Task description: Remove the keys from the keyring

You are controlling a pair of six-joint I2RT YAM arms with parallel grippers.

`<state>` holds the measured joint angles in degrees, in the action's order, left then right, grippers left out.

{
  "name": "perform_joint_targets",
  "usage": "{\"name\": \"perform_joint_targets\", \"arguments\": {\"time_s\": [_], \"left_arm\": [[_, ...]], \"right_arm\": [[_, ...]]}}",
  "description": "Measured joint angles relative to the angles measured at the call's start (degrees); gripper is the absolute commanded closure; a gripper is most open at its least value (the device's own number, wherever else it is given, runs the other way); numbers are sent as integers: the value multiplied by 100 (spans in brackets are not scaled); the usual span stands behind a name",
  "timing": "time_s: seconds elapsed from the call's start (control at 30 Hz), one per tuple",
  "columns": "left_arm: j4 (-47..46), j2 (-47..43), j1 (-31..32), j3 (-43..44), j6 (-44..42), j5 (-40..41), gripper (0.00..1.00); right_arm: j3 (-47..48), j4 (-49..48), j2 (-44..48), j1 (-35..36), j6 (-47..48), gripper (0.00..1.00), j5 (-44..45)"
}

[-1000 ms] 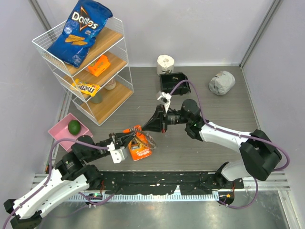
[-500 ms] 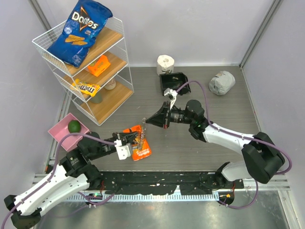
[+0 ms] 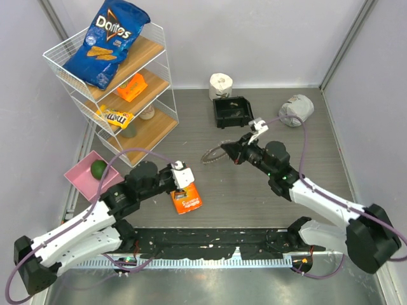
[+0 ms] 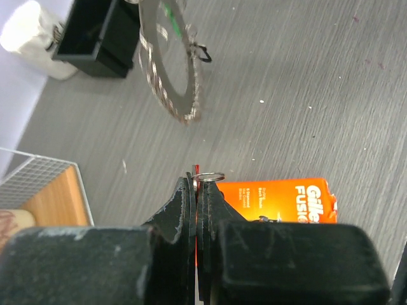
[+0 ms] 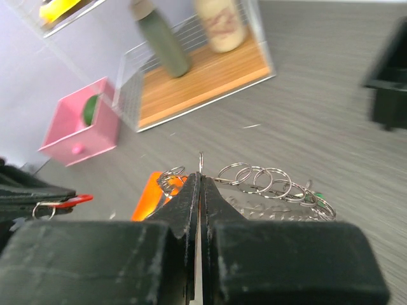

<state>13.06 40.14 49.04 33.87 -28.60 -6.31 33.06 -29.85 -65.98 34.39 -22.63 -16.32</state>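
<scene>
My right gripper (image 3: 224, 153) is shut on the edge of the keyring (image 3: 213, 155), a wide flat speckled metal ring held above the table. In the right wrist view the gripper (image 5: 200, 178) pinches the keyring's band (image 5: 273, 206), which carries several small split rings and a green-headed key (image 5: 316, 196). My left gripper (image 3: 188, 180) is shut on the red-headed key (image 4: 198, 169) with its small split ring, apart from the keyring (image 4: 172, 70). The red key also shows in the right wrist view (image 5: 71, 201).
An orange Gillette pack (image 3: 186, 198) lies under the left gripper. A black bin (image 3: 232, 111) and a toilet roll (image 3: 220, 84) stand at the back. A grey crumpled lump (image 3: 296, 109) lies at the right. A wire shelf (image 3: 114, 95) and a pink tray (image 3: 79, 178) stand at the left.
The two grippers were together over the orange pack; they have pulled apart. The right moved right and back with the keyring. The left holds the red key free of the ring.
</scene>
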Motion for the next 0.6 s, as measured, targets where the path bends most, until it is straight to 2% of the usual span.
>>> {"name": "perform_joint_targets", "arguments": {"time_s": [0.13,0.37,0.6], "left_arm": [[-48,868,-153,435,503,57,100],[-660,2599,-321,1733,892,179,100],[-1331,4791,-713,3493,925,133,100]], "right_arm": [[-310,278,717,-7,271,95,1268],[-511,616,1272,-7,592,95,2999],[-909,741,1757,-11,754,95,3993]]}}
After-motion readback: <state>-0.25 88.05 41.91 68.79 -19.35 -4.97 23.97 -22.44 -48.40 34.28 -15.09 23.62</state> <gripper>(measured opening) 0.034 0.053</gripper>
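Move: The left hand, pinching the red key by its small ring, has the black tray about 34 cm ahead, 23 cm to its right and 17 cm below; the white roll stands some 11 cm beyond the tray and 5 cm left of it. The orange pack lies almost straight under this hand, 20 cm down, and the keyring hangs about 13 cm ahead and 12 cm right. From the right hand, which holds the keyring, the tray is some 24 cm ahead, 3 cm right and 19 cm down. The left hand keeps its pinch on the freed red key and speeds forward some 17 cm and about 10 cm to the right, dipping slightly before it rises a few centimetres, towards the black tray, away from over the orange pack, its wrist turning only about 10 degrees counter-clockwise. At the same time the right hand, still gripping the keyring, draws it about 13 cm to the right at nearly the same height and swings some 40 degrees clockwise, so that its fingers come to point nearly straight forward. ##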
